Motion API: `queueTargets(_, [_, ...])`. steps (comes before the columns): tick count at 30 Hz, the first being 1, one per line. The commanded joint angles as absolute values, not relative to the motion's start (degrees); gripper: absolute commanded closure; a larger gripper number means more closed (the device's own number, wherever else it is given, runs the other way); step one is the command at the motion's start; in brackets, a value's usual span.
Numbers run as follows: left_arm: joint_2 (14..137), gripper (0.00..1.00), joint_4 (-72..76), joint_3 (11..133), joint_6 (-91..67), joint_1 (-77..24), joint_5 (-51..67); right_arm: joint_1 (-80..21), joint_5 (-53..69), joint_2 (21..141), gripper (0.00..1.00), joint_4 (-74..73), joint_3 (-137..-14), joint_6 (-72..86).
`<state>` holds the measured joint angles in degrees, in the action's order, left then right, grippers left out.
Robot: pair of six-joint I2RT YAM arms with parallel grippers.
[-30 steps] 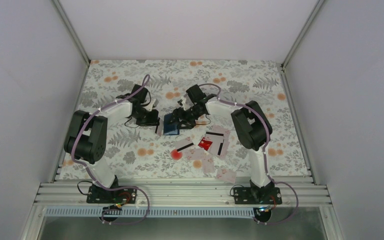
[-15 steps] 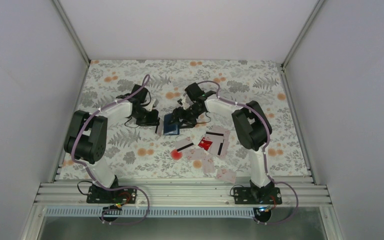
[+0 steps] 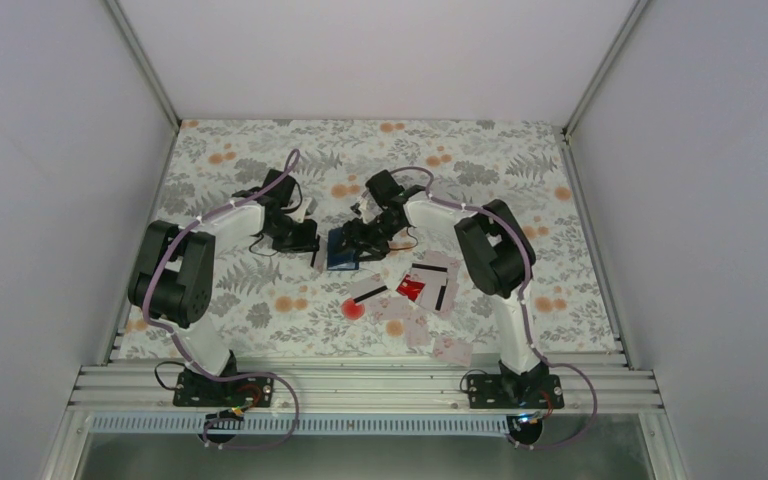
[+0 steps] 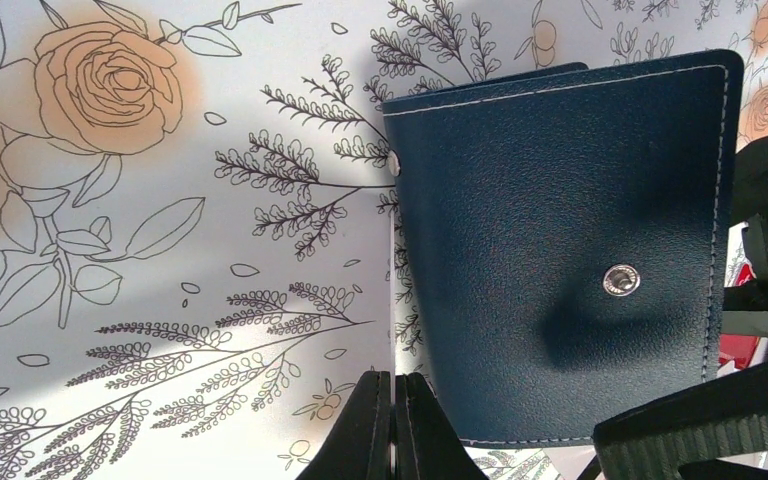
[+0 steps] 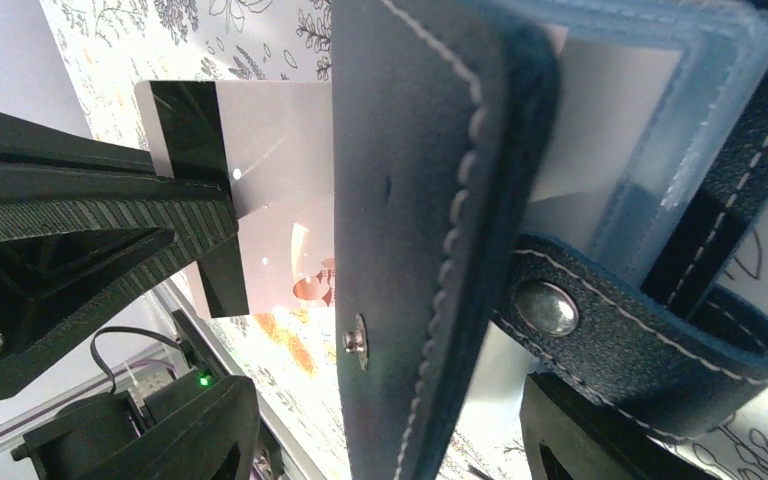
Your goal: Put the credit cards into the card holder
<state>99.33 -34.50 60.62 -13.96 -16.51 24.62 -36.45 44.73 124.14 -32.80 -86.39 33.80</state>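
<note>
The navy card holder sits mid-table between both grippers. In the left wrist view its cover with a snap stud fills the right half. My left gripper is shut on a whitish credit card, seen edge-on as a thin line beside the holder. The right wrist view shows that card, with its black stripe, passing behind the cover toward the clear pockets. My right gripper is open and straddles the raised cover; the snap tab lies against its right finger.
Several loose credit cards lie in front of the holder, among them a red one, pale striped ones and one near the front edge. White walls enclose the floral table cloth on three sides.
The right arm has shifted slightly to the left at the holder. The left arm and the card holder stay where they were.
</note>
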Motion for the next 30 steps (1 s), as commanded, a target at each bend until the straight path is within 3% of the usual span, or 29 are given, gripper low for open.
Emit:
queueTargets(1, [99.44, 0.98, -34.15, 60.13, -13.18, -16.42, 25.27, -37.26, 44.54, 126.27, 0.33, -32.12, -87.66, 33.02])
queueTargets(15, [98.5, 0.98, -33.75, 60.05, -13.78, -16.64, 28.3, -38.67, 53.95, 127.16, 0.33, -29.26, -94.73, 30.8])
queueTargets(30, [98.89, 0.98, -33.93, 59.58, -13.48, -16.68, 29.66, -39.2, 54.75, 132.92, 0.33, -28.65, -100.92, 29.54])
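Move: The card holder's cover stands between the right hand's open fingers, and the holder's middle is about 1 cm back and 2 cm below that hand. The card gripped by the left hand is some 6 cm to the right hand's left and 2 cm back. A striped card lies about 10 cm back and 4 cm right, and the red card 9 cm back and 13 cm right. From the left hand, the card holder is some 6 cm right and 2 cm back. Right hand, still open astride the cover, moves about 5 cm left and rises 4 towards the held card. ##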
